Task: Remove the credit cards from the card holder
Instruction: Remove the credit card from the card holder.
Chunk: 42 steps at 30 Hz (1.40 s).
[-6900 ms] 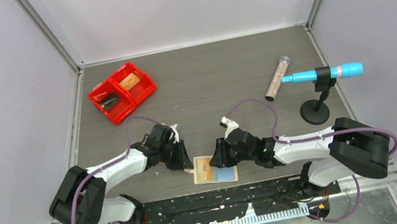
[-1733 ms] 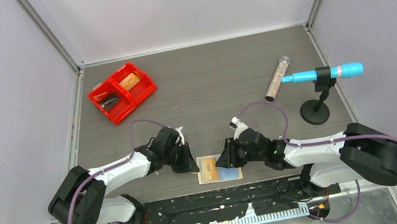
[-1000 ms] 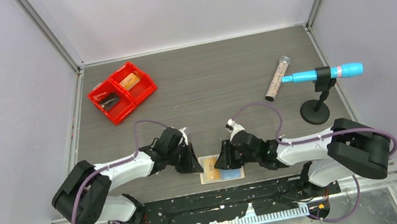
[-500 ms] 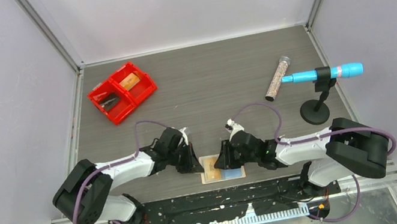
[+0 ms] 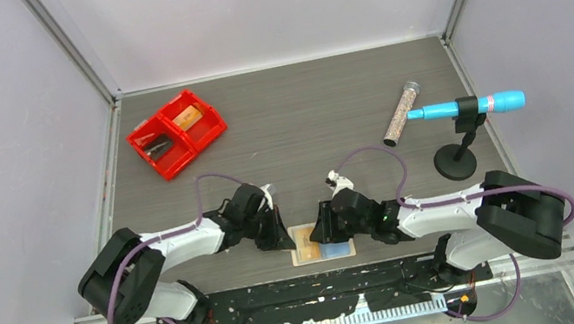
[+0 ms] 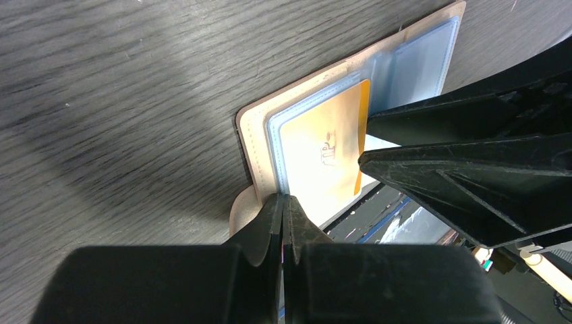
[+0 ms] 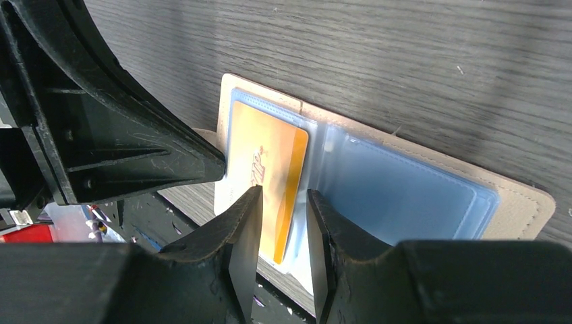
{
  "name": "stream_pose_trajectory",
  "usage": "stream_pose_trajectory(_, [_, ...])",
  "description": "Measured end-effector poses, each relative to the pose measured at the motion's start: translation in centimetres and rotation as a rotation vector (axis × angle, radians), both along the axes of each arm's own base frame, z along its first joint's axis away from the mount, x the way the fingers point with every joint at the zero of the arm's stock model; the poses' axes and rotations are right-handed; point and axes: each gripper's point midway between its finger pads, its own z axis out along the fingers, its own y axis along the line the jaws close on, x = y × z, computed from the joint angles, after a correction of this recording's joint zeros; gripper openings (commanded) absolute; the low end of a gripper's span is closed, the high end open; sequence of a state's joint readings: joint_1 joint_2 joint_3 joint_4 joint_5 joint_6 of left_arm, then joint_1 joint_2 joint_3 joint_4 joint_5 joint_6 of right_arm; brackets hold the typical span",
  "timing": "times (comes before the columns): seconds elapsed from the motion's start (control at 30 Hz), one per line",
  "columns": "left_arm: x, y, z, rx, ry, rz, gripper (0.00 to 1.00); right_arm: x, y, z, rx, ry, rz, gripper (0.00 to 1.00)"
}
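Observation:
The tan card holder [image 5: 321, 243] lies spread open at the table's front edge, its near side just short of the edge. A yellow-orange credit card [image 7: 270, 158] sits in the clear blue sleeve of its left half [image 6: 324, 145]. My left gripper [image 6: 283, 197] is shut, its tips pinching the left rim of the holder's sleeve [image 5: 283, 237]. My right gripper [image 7: 283, 192] is open. Its two fingers straddle the card's right edge with a gap on both sides [image 5: 323, 231]. The holder's right half shows only empty-looking blue sleeves [image 7: 405, 196].
A red two-compartment bin [image 5: 212, 129] stands at the back left. A glitter tube [image 5: 402, 114] lies at the right, beside a blue pen-like tool [image 5: 468, 107] on a black stand [image 5: 454, 162]. The black rail runs just below the holder.
My left jaws have closed fully at the holder's left rim. My right jaws have spread a little wider around the card. Both arms have hardly moved in the last second.

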<state>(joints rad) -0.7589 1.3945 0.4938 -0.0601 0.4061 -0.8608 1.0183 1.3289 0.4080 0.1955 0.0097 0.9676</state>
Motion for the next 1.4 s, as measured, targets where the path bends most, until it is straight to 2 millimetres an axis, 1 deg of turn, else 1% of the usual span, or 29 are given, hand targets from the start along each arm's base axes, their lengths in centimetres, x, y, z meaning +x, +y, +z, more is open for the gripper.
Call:
stream_pose_trajectory(0.27, [0.0, 0.0, 0.0, 0.000, 0.002, 0.000, 0.00, -0.1, 0.4, 0.0, 0.015, 0.005, 0.007, 0.38])
stream_pose_trajectory(0.4, [0.0, 0.0, 0.0, 0.000, 0.003, 0.000, 0.00, -0.1, 0.7, 0.0, 0.024, 0.009, 0.015, 0.36])
stream_pose_trajectory(0.47, [0.0, 0.0, 0.0, 0.000, 0.003, 0.000, 0.00, -0.1, 0.7, 0.0, 0.027, 0.010, 0.016, 0.32])
stream_pose_trajectory(0.63, [0.0, 0.0, 0.0, 0.000, 0.003, 0.001, 0.00, -0.2, 0.5, -0.3, 0.036, 0.006, 0.014, 0.15])
stream_pose_trajectory(0.77, [0.0, 0.0, 0.0, 0.000, 0.003, 0.001, 0.00, -0.2, 0.3, -0.3, 0.047, -0.002, 0.010, 0.06])
stream_pose_trajectory(1.07, [0.0, 0.0, -0.1, 0.001, 0.004, 0.001, 0.00, -0.2, 0.4, 1.5, 0.113, -0.043, 0.022, 0.05])
stream_pose_trajectory(1.23, [0.0, 0.0, -0.1, 0.001, 0.004, 0.000, 0.00, -0.2, -0.7, 1.3, 0.123, -0.048, 0.020, 0.06])
stream_pose_trajectory(1.4, [0.0, 0.0, -0.1, 0.002, 0.005, 0.000, 0.00, -0.2, -0.8, 1.7, 0.139, -0.054, 0.037, 0.07])
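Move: The yellow-orange card's middle lies about 3 cm to the left of my right hand, level fore and aft and 1 cm below; its near long edge is already between my parted fingers. The empty blue pocket's middle is some 4 cm right and 1 cm back of that hand, and the holder's left edge about 6 cm left of it. From my left hand, already shut at that left edge, the card is roughly 3 cm to the right and level. I nudge my right hand barely left, shut its fingers from about a third open onto the card's right edge, and then draw that pinched edge up some 2 cm and about 1.5 cm to the right, the wrist tilting just under 10 degrees. My left hand stays put, keeping its closed tips on the holder's left edge against the pull. ##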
